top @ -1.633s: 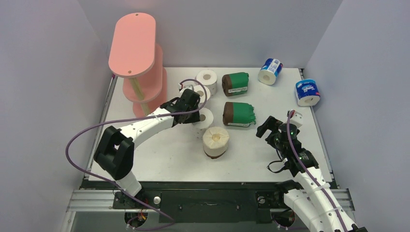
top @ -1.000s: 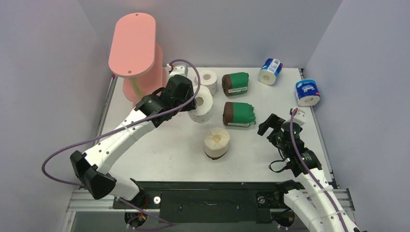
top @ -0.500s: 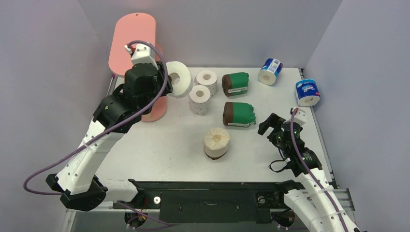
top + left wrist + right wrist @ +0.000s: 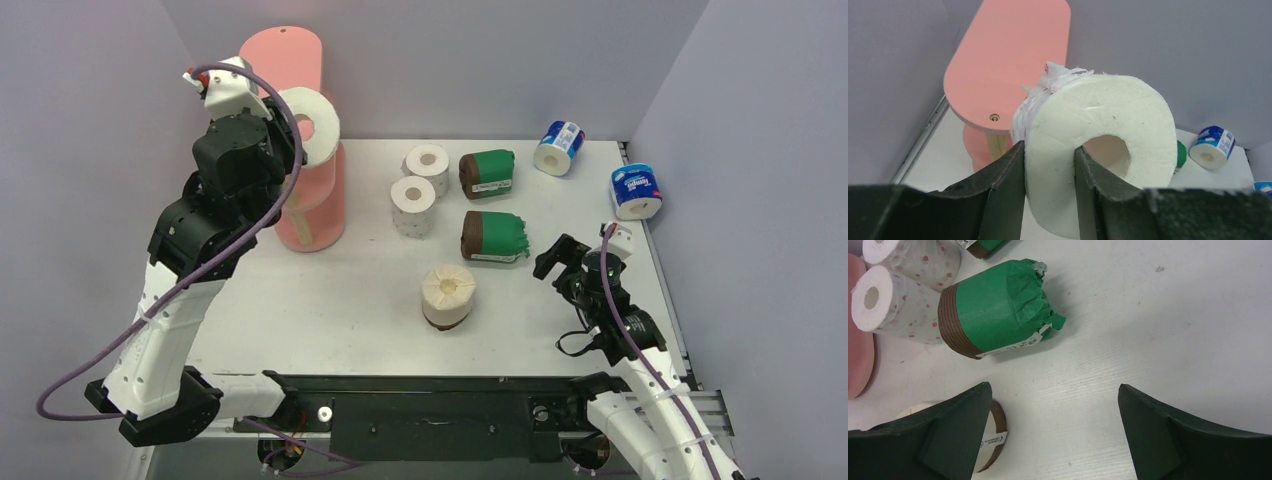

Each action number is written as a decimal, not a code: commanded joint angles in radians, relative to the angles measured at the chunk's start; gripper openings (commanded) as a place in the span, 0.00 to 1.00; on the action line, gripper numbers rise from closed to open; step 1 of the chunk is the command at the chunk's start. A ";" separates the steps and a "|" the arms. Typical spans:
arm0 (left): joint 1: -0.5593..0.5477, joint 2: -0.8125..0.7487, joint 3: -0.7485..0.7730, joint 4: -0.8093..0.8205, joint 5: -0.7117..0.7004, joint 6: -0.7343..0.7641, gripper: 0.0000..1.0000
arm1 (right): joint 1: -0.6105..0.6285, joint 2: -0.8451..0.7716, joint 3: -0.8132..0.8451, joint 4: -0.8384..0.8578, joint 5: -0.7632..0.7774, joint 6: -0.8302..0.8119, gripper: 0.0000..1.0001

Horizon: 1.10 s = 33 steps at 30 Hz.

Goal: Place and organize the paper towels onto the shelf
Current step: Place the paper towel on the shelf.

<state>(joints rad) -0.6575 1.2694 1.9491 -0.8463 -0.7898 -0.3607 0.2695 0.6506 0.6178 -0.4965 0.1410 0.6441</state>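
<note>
My left gripper point(image 4: 290, 135) is shut on a white paper towel roll point(image 4: 310, 122), one finger inside its core and the other on the outer wall point(image 4: 1048, 150). It holds the roll point(image 4: 1098, 130) in the air beside the top board of the salmon-pink shelf point(image 4: 278, 60), which in the wrist view stands just behind and left point(image 4: 1008, 55). Two white red-dotted rolls point(image 4: 428, 160) point(image 4: 413, 200), two green-wrapped rolls point(image 4: 488, 172) point(image 4: 494, 236) and a cream roll point(image 4: 447, 293) rest on the table. My right gripper point(image 4: 560, 262) hangs open and empty point(image 4: 1054, 386) near the front green roll point(image 4: 998, 310).
Two blue-white wrapped rolls point(image 4: 559, 147) point(image 4: 637, 190) lie at the table's far right, near the right wall. Grey walls close in the left, back and right sides. The shelf's lower pink tiers point(image 4: 315, 205) stand at the back left corner.
The left arm has lifted the white roll off the table and swung it up and left to the shelf's top board. The right arm has stayed where it was.
</note>
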 commanded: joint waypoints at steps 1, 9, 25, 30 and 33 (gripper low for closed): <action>0.050 -0.019 0.080 0.109 -0.059 0.056 0.11 | 0.004 0.005 0.051 0.013 -0.001 0.002 0.92; 0.206 0.034 0.173 0.054 0.034 0.016 0.12 | 0.005 0.022 0.052 0.039 -0.031 0.019 0.92; 0.596 0.243 0.315 -0.052 0.487 -0.218 0.11 | 0.274 0.188 0.242 0.160 0.072 0.010 0.91; 0.610 0.260 0.307 -0.051 0.521 -0.231 0.11 | 0.330 0.242 0.276 0.200 0.092 0.011 0.91; 0.610 0.273 0.315 -0.051 0.539 -0.235 0.12 | 0.344 0.267 0.292 0.212 0.099 0.011 0.91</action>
<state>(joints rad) -0.0528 1.5497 2.2326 -0.9627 -0.3115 -0.5648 0.5919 0.8902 0.8566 -0.3424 0.1928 0.6632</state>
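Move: The left hand, holding the white roll, has the top shelf's middle about 19 cm ahead, 9 cm left and 9 cm below. The near white roll stands some 17 cm ahead, 17 cm right and 42 cm below. From the open right hand the cream roll lies level with it, 17 cm left; the near green pack is 15 cm ahead and 7 cm left; the near white roll 22 cm ahead, 25 cm left; all about 12 cm below. Still pinching the roll's wall, one finger in its core, the left hand swings about 10 cm left while rising nearly 5, then reaches over the top shelf's near half, 9 cm forward and 6 down, turning slightly counter-clockwise, its left side dipping 15 degrees. Later the right hand, open and empty, goes some 10 cm left and 8 up towards above the cream roll, turning 15 degrees counter-clockwise. ##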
